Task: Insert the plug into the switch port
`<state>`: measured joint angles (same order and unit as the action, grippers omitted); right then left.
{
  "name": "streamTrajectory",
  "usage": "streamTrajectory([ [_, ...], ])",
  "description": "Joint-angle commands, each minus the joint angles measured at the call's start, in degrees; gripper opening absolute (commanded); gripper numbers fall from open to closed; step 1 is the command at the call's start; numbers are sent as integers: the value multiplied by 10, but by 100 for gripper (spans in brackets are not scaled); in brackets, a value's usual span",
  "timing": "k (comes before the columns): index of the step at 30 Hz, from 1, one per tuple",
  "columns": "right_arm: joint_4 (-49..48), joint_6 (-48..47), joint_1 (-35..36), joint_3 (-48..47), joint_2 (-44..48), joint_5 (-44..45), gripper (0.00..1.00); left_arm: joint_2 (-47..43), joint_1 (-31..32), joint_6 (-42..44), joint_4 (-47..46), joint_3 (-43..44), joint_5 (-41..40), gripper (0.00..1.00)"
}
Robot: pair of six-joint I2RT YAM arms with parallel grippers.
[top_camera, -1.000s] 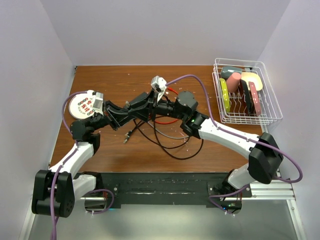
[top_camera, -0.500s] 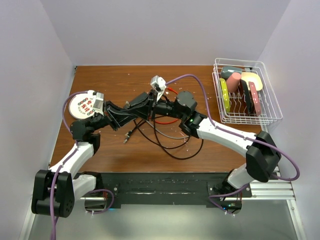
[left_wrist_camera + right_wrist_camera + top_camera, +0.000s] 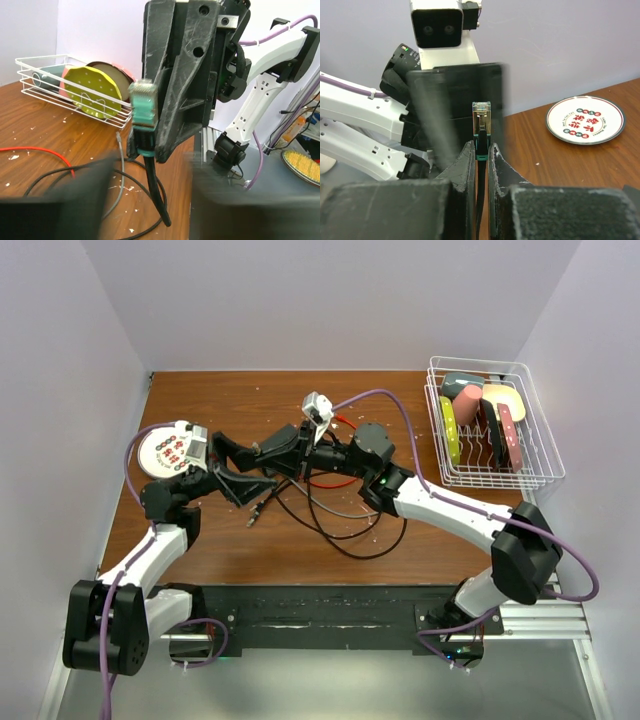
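Observation:
The plug (image 3: 481,116), clear-tipped with a teal boot and a black cable, stands upright between the fingers of my right gripper (image 3: 481,149), which is shut on it. The left wrist view shows the plug (image 3: 144,106) from the side, held against the right gripper's black fingers (image 3: 180,75). My left gripper (image 3: 150,200) is open just in front of it, its blurred fingers wide apart on either side of the hanging cable. From above, the left gripper (image 3: 250,472) and right gripper (image 3: 283,452) meet over the table's middle. The switch port is out of view.
Loose black cables (image 3: 340,530), a red cable (image 3: 325,483) and a grey one with a free connector (image 3: 118,135) lie under the grippers. A patterned plate (image 3: 165,452) sits at the left. A white wire basket (image 3: 548,465) of dishes stands at the back right.
My right gripper has closed on the plug. My left gripper, shut until half a second ago, has opened and let go of it. Both arms stayed nearly in place.

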<state>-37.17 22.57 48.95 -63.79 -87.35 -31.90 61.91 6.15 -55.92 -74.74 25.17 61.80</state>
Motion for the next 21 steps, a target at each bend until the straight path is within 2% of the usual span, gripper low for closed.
streamTrajectory([
  [1, 2, -13, 1, 9, 33, 39, 0, -10, 4, 36, -19, 20, -16, 100],
  [5, 18, -26, 0, 15, 50, 65, 0, -37, 4, 105, 100, 26, -41, 100],
  [11, 96, -68, -2, 11, 86, 140, 0, -81, 4, 186, 221, 34, -98, 100],
  [21, 226, -114, -31, 14, 105, 228, 0, -98, 4, 246, 335, 44, -209, 100],
])
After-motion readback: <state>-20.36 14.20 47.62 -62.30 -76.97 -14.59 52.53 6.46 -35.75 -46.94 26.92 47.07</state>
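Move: The right hand pinches the upright plug. The switch lies on the table about 20 cm ahead of that hand, roughly 2 cm to its left and 32 cm below. From the left hand, whose fingers are parting around the plug, the switch is about 21 cm ahead, 1 cm to the right and 29 cm down. The plate sits some 27 cm left of the switch, level with it. The red cable lies about 17 cm ahead and 15 cm right of the right hand, on the table. The right fingers keep their pinch on the plug while the left fingers spread from part-open to fully wide, leaving it to the right hand. The hands then draw apart at a quickening pace: the right one carries the plug about 5 cm right and nearly 4 cm forward, swinging some 20 degrees clockwise; the empty left goes about 4 cm forward and 2 cm left, turning counter-clockwise. ##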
